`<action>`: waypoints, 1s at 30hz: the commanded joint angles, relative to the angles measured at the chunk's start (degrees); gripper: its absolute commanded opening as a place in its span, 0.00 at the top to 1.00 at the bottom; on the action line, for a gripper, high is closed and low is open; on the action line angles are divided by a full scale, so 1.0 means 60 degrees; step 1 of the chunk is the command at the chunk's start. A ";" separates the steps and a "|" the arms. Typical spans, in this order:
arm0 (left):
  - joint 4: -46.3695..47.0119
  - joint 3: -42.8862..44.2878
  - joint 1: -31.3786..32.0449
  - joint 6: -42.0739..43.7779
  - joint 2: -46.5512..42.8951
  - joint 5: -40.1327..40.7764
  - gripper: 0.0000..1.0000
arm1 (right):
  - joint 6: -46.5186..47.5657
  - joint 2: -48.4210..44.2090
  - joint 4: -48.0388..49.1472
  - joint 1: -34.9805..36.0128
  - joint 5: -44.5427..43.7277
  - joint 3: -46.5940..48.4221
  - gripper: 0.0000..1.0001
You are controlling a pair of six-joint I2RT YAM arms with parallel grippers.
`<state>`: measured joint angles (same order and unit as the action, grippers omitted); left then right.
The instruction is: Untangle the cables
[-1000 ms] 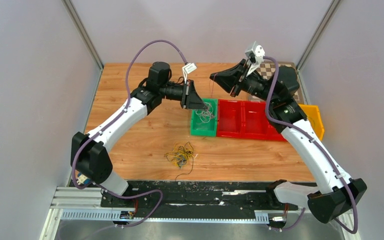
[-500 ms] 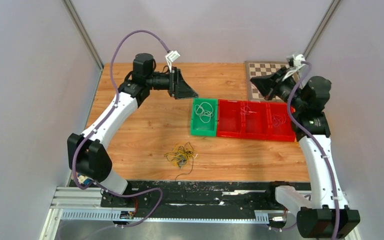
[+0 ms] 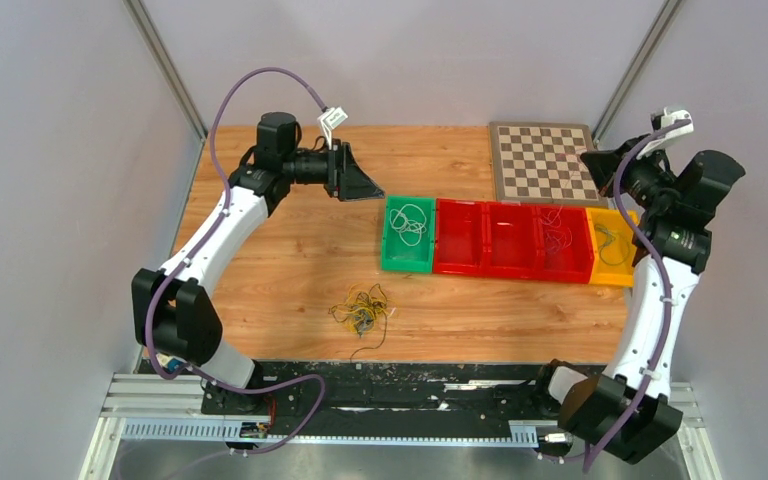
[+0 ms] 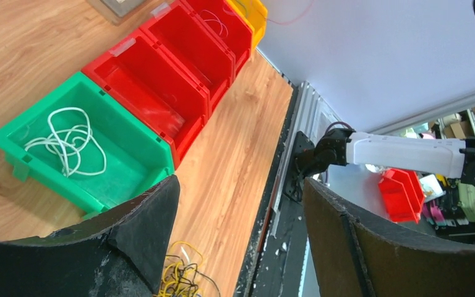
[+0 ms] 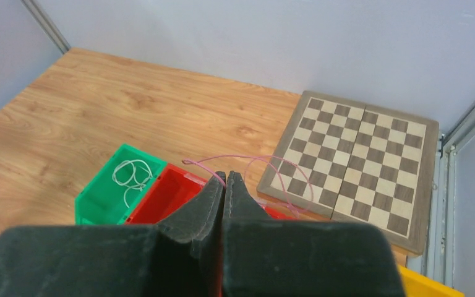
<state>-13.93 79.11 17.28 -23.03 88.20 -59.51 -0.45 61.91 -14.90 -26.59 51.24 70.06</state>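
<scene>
The cables (image 3: 362, 308) lie as a small yellow, dark and white snarl on the wooden table near the front; their edge shows in the left wrist view as the cables (image 4: 182, 275). A loose white cable (image 3: 410, 222) (image 4: 65, 139) rests in the green bin (image 3: 407, 262). My left gripper (image 3: 363, 186) (image 4: 240, 182) hangs open and empty, up and left of that bin. My right gripper (image 3: 590, 158) (image 5: 224, 176) is raised at the far right, by the chessboard. It is shut on a thin pink cable (image 5: 266, 162) that loops out from its tips.
A row of bins runs right from the green one: red bins (image 3: 510, 268), the last one holding thin wires, then a yellow bin (image 3: 615, 277) with a wire. A chessboard (image 3: 543, 160) lies at the back right. Grey walls close in the left, right and back sides.
My left gripper opened over the green bin and drew back to the left, and a white cable now lies loose in that bin. My right arm swung right, uncovering the chessboard and yellow bin.
</scene>
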 commanded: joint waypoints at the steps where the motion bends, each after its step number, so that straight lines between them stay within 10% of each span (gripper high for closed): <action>1: 0.0320 0.0066 0.0020 0.0206 -0.0112 -0.0305 0.20 | 0.0933 0.0711 -0.0354 -0.0184 0.0266 0.0329 1.00; 16: -0.0036 -0.0246 0.0005 0.0793 -0.0171 -0.0180 0.21 | 0.5803 0.1778 -0.0705 -0.0748 -0.1180 -0.2135 1.00; 30: -0.0449 -0.0568 -0.0074 0.1076 -0.0059 -0.0006 0.21 | 0.6968 0.4701 -0.2184 -0.0259 -0.2073 -0.1431 1.00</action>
<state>-15.49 75.90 17.15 -19.31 88.29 -59.72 39.18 84.79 -23.70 -30.92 39.40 57.30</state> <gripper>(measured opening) 0.793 0.003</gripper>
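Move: The right hand, closed on a pink cable, is bound for the rightmost red box, whose middle lies about 9 cm ahead, 9 cm to the right and 35 cm below. Level with that box, the yellow box is some 13 cm to its right and the middle red box 13 cm to its left; the chessboard stands roughly 23 cm beyond it. From the left hand, the rightmost red box lies about 11 cm ahead, 48 cm to the right and 27 cm below. The right hand keeps its pinch on the pink cable and sinks about 26 cm towards the rightmost red box, bearing some 9 cm to the right on the way and tipping its fingers down by nearly 30 degrees while its left side dips. The left hand, empty and open, stays over the table near the green box and only settles a couple of centimetres lower late on. ##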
